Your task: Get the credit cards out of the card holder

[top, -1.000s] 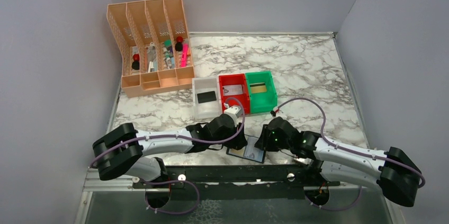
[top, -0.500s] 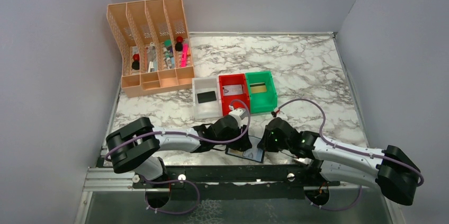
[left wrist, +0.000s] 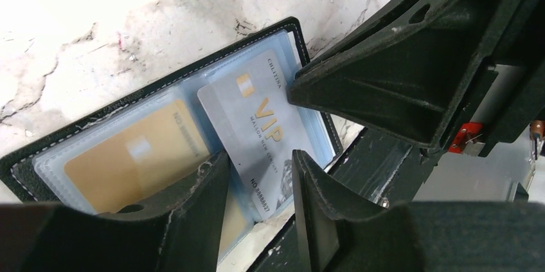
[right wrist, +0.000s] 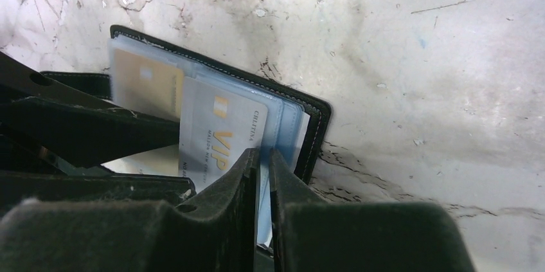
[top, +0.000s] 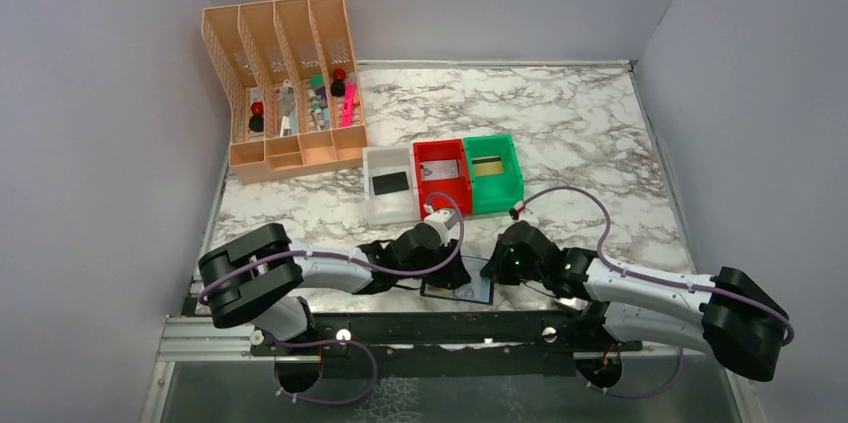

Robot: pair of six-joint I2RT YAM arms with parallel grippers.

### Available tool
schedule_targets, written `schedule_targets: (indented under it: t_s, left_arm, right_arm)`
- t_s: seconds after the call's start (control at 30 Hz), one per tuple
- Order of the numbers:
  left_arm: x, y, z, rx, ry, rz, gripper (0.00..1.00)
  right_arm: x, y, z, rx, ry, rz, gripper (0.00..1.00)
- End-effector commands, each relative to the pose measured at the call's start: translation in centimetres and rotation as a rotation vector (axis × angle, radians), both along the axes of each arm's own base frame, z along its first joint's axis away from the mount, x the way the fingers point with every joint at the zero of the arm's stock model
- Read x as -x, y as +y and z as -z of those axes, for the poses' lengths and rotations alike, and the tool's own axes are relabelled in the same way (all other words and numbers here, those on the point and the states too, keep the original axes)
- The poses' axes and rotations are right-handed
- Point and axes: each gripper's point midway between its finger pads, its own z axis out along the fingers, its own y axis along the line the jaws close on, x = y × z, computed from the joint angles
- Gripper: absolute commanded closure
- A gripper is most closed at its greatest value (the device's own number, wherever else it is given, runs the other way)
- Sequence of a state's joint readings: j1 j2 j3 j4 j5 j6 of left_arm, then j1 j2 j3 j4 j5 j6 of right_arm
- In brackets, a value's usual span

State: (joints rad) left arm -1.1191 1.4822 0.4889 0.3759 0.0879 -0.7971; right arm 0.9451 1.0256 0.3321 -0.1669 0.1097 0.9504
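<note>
The card holder [top: 458,290] lies open at the table's near edge, between both grippers. In its blue see-through pockets are two credit cards: a silver VIP card [left wrist: 254,124] sticking partly out and a gold card [left wrist: 125,163]. My left gripper [left wrist: 260,179] stands open, one finger on each side of the VIP card's near end. My right gripper [right wrist: 264,156] is shut on the edge of the holder's clear pocket leaves [right wrist: 289,121], right beside the VIP card [right wrist: 215,134]. The gold card [right wrist: 144,82] sits further left in that view.
Three bins stand behind the grippers: a white one [top: 372,165] holding a black card, a red one [top: 424,175] holding a pale card, a green one [top: 510,173] holding a gold card. An orange desk organizer [top: 285,83] is at the back left. A black rail [top: 450,328] runs along the near edge.
My right jaws have narrowed onto the pocket leaves. The left gripper has moved down over the card holder, its jaws slightly narrower.
</note>
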Motion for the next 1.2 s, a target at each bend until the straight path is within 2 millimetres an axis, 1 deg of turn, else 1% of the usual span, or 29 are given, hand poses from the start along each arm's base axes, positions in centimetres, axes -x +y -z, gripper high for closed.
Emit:
schedule_targets:
  t_s: [0.0,0.2,0.3,0.43,0.53,0.63,0.83,0.93,1.1,1.17]
  left_arm:
    - [0.4,0.1,-0.1,0.035,0.024,-0.012,0.58]
    - [0.3,0.2,-0.2,0.070,0.033,-0.043,0.70]
    - [0.0,0.3,-0.7,0.088,0.023,-0.061,0.76]
    - [0.0,-0.1,-1.1,0.105,0.018,-0.045,0.84]
    - [0.1,-0.1,-1.0,0.105,0.019,-0.042,0.90]
    - [0.0,0.2,-0.9,0.102,0.019,-0.048,0.99]
    - [0.1,1.2,-0.6,0.098,0.017,-0.064,1.00]
    - [0.2,1.5,-0.5,0.094,0.019,-0.064,1.00]
    - [0.4,1.6,-0.4,0.091,0.022,-0.058,1.00]
    - [0.3,1.6,-0.4,0.091,0.021,-0.060,1.00]
  right_arm:
    - [1.2,-1.6,2.3,0.070,0.054,-0.001,0.85]
    - [1.2,-1.5,2.3,0.063,0.053,-0.007,0.85]
    - [1.3,-1.3,2.3,0.053,0.056,-0.014,0.85]
    - [1.3,-0.9,1.9,0.034,0.047,-0.029,0.85]
    - [1.2,-0.7,1.6,0.023,0.038,-0.034,0.85]
    - [1.0,-0.8,1.3,0.022,0.025,-0.029,0.84]
    - [0.6,-0.7,0.1,0.020,-0.006,-0.041,0.83]
    - [0.6,0.3,-1.2,-0.015,-0.030,-0.091,0.82]
    - [1.0,2.8,-4.1,-0.147,-0.107,-0.228,0.80]
    - [1.2,3.6,-4.9,-0.194,-0.123,-0.263,0.79]
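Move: The silver VIP card, poking out of its pocket on the holder's right page, has its middle about 2 cm to the right of my left hand, level in depth and roughly 1 cm lower. The gold card lies some 4 cm to this hand's left, level with it; the red box is about 19 cm ahead and 4 cm left, the green one 20 cm ahead and 5 cm right. From my right hand the silver card's middle is 2 to 3 cm left, 1 cm back and 1 cm below. I close my half-open left fingers fully at the inner edge of the silver card while that hand eases slightly down and left, then draw it a further 1 cm or so left, about 1.5 cm in all. My right fingertips first stay by the card's outer edge, holding down the page, then come free as that hand rises about 2 cm, going back and left a little and turning roughly 10 degrees counter-clockwise. ##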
